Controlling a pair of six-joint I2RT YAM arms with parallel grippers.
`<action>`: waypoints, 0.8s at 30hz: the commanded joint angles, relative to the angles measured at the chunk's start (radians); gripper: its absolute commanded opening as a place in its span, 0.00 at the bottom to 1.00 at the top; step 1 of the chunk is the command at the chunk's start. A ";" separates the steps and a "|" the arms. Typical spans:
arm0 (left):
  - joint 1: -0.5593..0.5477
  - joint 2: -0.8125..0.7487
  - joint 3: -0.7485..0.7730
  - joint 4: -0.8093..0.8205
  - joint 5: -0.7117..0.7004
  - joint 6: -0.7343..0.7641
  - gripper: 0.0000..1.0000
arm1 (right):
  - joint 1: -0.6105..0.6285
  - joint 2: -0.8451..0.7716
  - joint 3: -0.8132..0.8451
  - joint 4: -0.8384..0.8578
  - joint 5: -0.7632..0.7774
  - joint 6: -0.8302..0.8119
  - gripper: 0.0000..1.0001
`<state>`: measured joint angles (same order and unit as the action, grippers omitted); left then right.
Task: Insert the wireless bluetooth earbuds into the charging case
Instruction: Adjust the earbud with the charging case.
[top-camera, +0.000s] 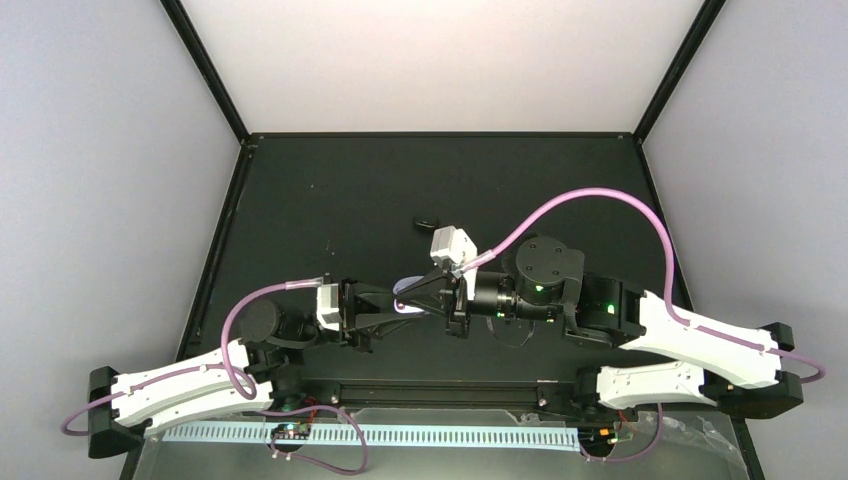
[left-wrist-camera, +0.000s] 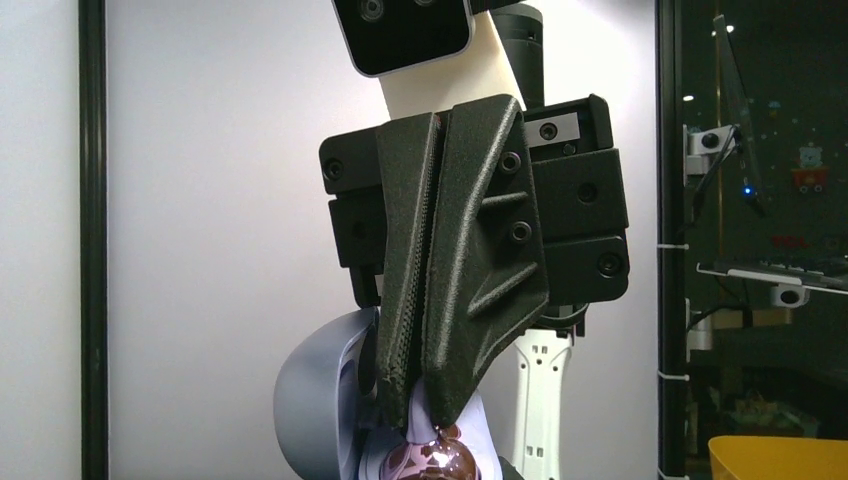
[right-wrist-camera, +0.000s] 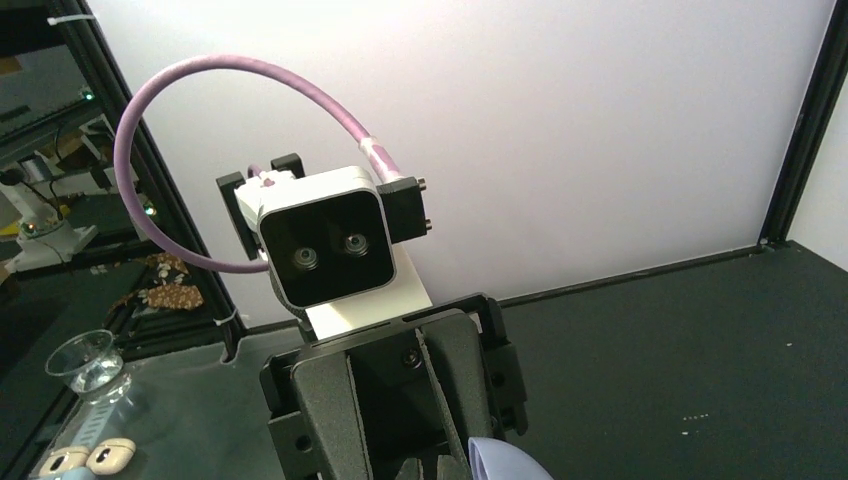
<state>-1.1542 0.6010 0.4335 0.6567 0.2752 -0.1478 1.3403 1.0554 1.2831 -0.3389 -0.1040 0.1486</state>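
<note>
Both grippers meet nose to nose above the middle of the table. My left gripper (top-camera: 393, 303) is shut on the charging case (top-camera: 408, 286), which is open. Its grey lid (left-wrist-camera: 305, 400) stands up and its pale lavender inside faces the other arm. My right gripper (left-wrist-camera: 420, 412) is shut on an earbud (left-wrist-camera: 437, 462), pinching its pale stem. The glossy purple head hangs just below the tips, against the case's inside; whether it sits in a socket I cannot tell. In the right wrist view the left gripper's fingers (right-wrist-camera: 320, 420) stand apart, with the lid's edge (right-wrist-camera: 505, 462) beside them.
A small black ring-like bit (top-camera: 428, 222) lies on the dark mat (top-camera: 330, 210) behind the grippers. White walls with black frame posts close the cell on three sides. The arm bases and a rail (top-camera: 440, 390) run along the near edge.
</note>
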 joint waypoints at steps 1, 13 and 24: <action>-0.005 -0.007 0.017 0.074 -0.026 0.009 0.02 | 0.023 0.036 -0.045 0.003 -0.008 0.052 0.01; -0.006 -0.019 0.005 0.032 -0.057 0.009 0.02 | 0.021 -0.011 -0.021 -0.051 0.013 0.046 0.19; -0.006 0.000 -0.002 0.033 -0.062 -0.007 0.01 | 0.022 -0.070 0.047 -0.113 0.037 0.034 0.34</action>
<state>-1.1545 0.5961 0.4267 0.6434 0.2276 -0.1490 1.3529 1.0180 1.2915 -0.4095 -0.0887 0.1898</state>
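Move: The earbud, its stem still pinched in the right fingertips, sits at the left end of the open charging case, about 1 cm left of the right hand and 2 cm below it. The case's middle is about 4 cm below that hand and 1 cm back, its raised lid 2 cm ahead and 2 cm below. From the left hand, which holds the case, the earbud lies about 1 cm to the right and 3 cm up. The earbud's stem is let go: after a brief hold the right fingers open to about a third, the hand dipping roughly 1 cm, then draw off to the right, away from the earbud, by about 1.5 cm, rising again at the end. The left hand keeps its grip on the case and eases it forward by just under 1 cm. ##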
